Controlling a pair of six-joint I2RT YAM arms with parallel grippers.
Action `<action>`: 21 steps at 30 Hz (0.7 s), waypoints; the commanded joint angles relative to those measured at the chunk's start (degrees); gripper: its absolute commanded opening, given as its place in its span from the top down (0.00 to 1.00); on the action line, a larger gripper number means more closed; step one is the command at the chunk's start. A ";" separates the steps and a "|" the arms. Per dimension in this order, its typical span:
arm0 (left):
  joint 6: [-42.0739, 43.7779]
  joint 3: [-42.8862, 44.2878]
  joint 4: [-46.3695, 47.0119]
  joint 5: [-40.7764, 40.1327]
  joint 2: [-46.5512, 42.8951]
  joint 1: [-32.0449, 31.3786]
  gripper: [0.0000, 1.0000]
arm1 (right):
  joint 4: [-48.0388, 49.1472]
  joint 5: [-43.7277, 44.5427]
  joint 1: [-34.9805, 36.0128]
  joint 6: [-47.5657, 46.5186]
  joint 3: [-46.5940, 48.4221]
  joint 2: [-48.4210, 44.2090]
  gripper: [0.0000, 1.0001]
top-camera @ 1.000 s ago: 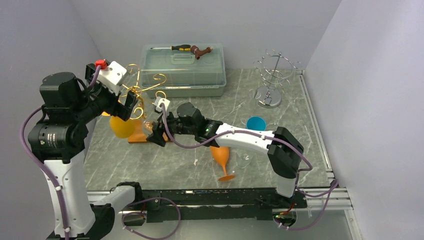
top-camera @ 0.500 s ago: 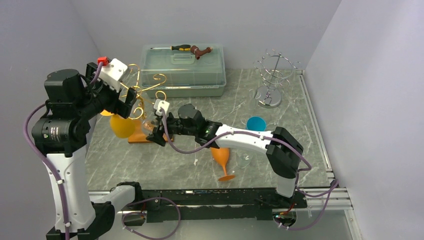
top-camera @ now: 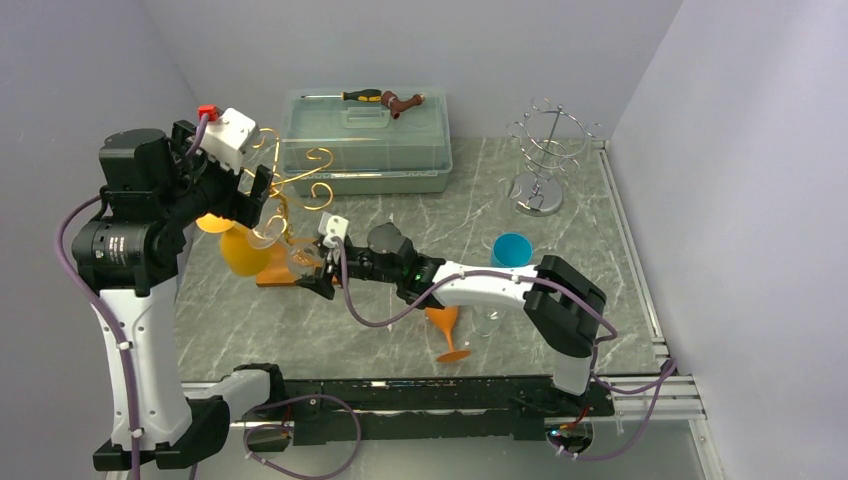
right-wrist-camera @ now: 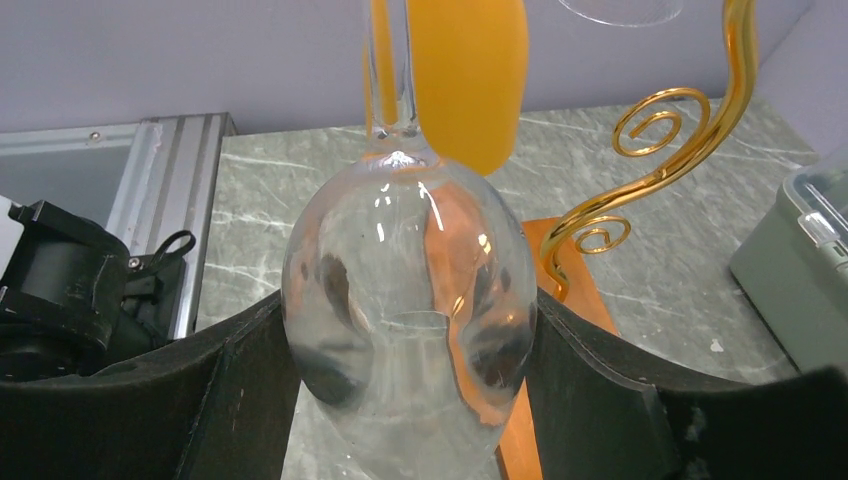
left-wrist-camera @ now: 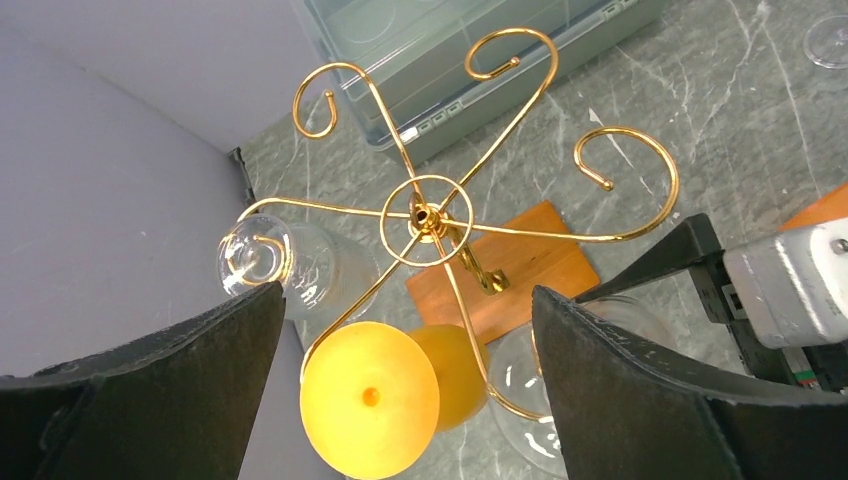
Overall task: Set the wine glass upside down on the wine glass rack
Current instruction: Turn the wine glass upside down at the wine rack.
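The wine glass rack (top-camera: 290,185) is a gold wire tree on a wooden base (top-camera: 283,273), at the table's left. A yellow glass (top-camera: 241,250) hangs upside down from one arm, and a clear one (left-wrist-camera: 268,262) hangs further left. My right gripper (right-wrist-camera: 410,400) is shut on the bowl of a clear wine glass (right-wrist-camera: 410,310), held bowl down with its stem pointing up beside the yellow glass (right-wrist-camera: 470,70). One gold curl lies across this glass (left-wrist-camera: 525,395) in the left wrist view. Whether it hangs there I cannot tell. My left gripper (left-wrist-camera: 407,335) is open above the rack, holding nothing.
An orange glass (top-camera: 443,320) lies on the table beside a clear one (top-camera: 487,318), under my right arm. A blue cup (top-camera: 512,247) stands further right. A silver wire rack (top-camera: 540,150) is at the back right. A lidded storage box (top-camera: 365,140) with tools on it sits behind the gold rack.
My left arm has hardly moved over the rack, jaws still wide. My right wrist has hardly moved, still gripping the clear glass by the rack.
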 commanded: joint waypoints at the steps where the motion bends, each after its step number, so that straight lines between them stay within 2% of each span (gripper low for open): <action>1: -1.24 0.70 2.16 -1.76 0.22 -0.14 0.01 | 10.66 0.83 0.13 -0.38 -2.46 -2.00 0.58; 6: -1.53 1.60 1.72 -2.55 1.16 -0.14 0.00 | 14.03 2.87 0.06 2.23 -3.50 -1.61 0.58; 11: -1.26 1.64 1.57 -2.61 1.36 -0.14 0.00 | 14.24 4.13 -0.03 3.38 -3.43 -0.44 0.42; 13: -1.26 1.35 1.74 -2.46 1.29 -0.14 0.01 | 13.66 4.16 -0.03 3.38 -3.30 0.05 0.31; 14: -1.26 1.12 1.88 -2.36 1.23 -0.14 0.00 | 13.54 4.14 -0.03 4.12 -3.24 0.24 0.05; 15: -1.26 0.84 2.08 -2.35 1.12 -0.14 0.01 | 13.52 4.31 -0.03 4.96 -3.15 0.40 0.01; 21: -1.04 -0.95 2.35 -2.69 1.07 -0.14 0.00 | 13.15 4.90 -0.02 5.31 -3.48 -0.24 0.00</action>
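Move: The right hand still grips the clear wine glass's upturned bowl; the wine glass rack's near hook, where its foot hangs, is about 2 cm ahead, 3 cm left and 10 cm above. The yellow glass hangs roughly 10 cm left, 1 cm ahead and 4 cm up; the rack's post stands some 7 cm ahead and 4 cm left. From the left hand, that hook is about 2 cm back, 3 cm right and 8 cm below. Nearly in place, the right hand turns about 5 degrees, then opens fully and lets go of the clear bowl. ##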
